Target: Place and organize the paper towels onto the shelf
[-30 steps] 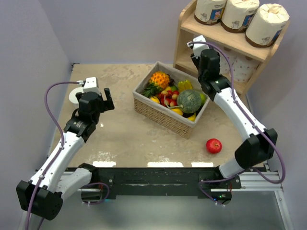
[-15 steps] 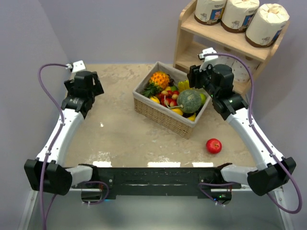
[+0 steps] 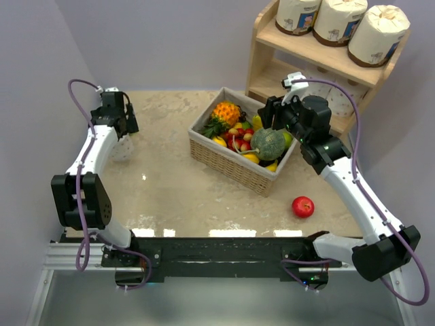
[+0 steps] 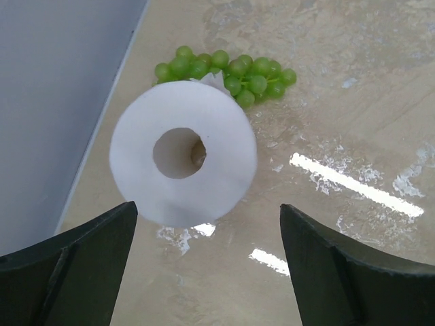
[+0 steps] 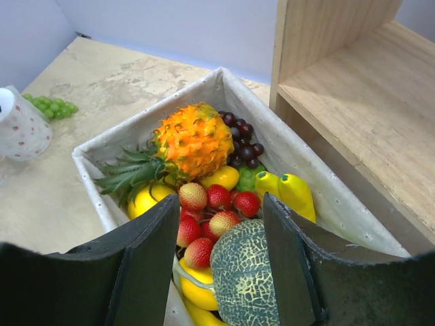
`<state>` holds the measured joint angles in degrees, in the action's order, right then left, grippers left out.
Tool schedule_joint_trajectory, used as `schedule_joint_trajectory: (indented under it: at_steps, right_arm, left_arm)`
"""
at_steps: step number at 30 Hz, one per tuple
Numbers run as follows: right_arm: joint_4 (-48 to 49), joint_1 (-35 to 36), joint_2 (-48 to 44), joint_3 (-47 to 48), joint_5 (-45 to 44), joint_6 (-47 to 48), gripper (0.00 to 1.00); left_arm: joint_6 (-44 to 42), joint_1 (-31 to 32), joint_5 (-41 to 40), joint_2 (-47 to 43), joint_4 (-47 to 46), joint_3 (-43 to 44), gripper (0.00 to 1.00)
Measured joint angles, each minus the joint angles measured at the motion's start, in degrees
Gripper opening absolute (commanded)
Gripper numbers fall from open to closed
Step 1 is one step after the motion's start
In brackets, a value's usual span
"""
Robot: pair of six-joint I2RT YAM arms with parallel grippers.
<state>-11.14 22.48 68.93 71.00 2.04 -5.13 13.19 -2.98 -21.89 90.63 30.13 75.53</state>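
One bare white paper towel roll [image 4: 182, 153] stands upright on the table at the far left, its core facing up. My left gripper [image 4: 207, 207] hovers open just short of it, with nothing between the fingers. From above, the left gripper [image 3: 117, 119] sits over that roll [image 3: 122, 149]. Three wrapped rolls [image 3: 338, 19] line the top tier of the wooden shelf [image 3: 260, 51]. Dotted white rolls [image 3: 342, 103] stand on the lower tier, partly hidden by my right arm. The right gripper [image 5: 221, 200] hangs open and empty above the fruit basket, and the same gripper [image 3: 273, 112] is beside the shelf.
A wicker basket [image 3: 234, 168] of fruit stands mid-table, with a melon [image 5: 248, 272] right by my right fingers and a pineapple farther off. Green grapes [image 4: 224, 68] lie just behind the loose roll. A red apple [image 3: 303, 206] lies front right. A wall runs close along the left.
My left arm swung out to the far left and now points down over the loose roll. The right gripper pulled back from the lower shelf tier to above the basket, its jaws a little wider.
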Motion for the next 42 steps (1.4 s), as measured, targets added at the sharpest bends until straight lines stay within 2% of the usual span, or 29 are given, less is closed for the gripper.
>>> schedule_joint_trajectory:
  at_steps: [9, 19, 34, 42]
  right_arm:
    - [0.61, 0.00, -0.76, -1.51, 0.07, -0.24, 0.57]
    - [0.50, 0.00, -0.74, -1.51, -0.94, -0.17, 0.57]
    - [-0.68, 0.00, -0.63, -1.51, -1.01, 0.20, 0.58]
    - [-1.51, 0.00, -0.63, -1.49, -1.01, 0.20, 0.59]
  left_arm:
    - [-3.48, 0.00, 0.96, 6.99, -0.66, 6.29, 0.87]
    - [-4.04, 0.00, 0.68, 12.57, -0.44, 7.93, 0.81]
    - [-4.04, 0.00, 0.83, 14.73, -0.48, 7.93, 0.53]
    - [-3.93, 0.00, 1.22, 13.68, 0.26, 7.23, 0.47]
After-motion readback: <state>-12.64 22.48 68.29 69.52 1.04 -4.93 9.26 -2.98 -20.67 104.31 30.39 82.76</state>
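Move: The upright paper towel roll is just past my open left hand, about 3 cm ahead and 3 cm to its left, its middle some 9 cm below. Green grapes lie against its far side, roughly 10 cm ahead of my left hand, 0 cm to the side and 13 cm down; the fruit basket sits about 7 cm ahead and 37 cm to the right, 10 cm lower. From my right hand, the roll is about 43 cm left, 3 cm ahead and 27 cm below. I reach my left hand forward about 4 cm over the roll, then sink it some 5 cm onto its right-hand side, tipping the fingers about 8 degrees farther down. Only when nearly down do I really narrow them, to about half open, around the roll's right wall: left finger at the core hole, right finger alongside the outer paper. ##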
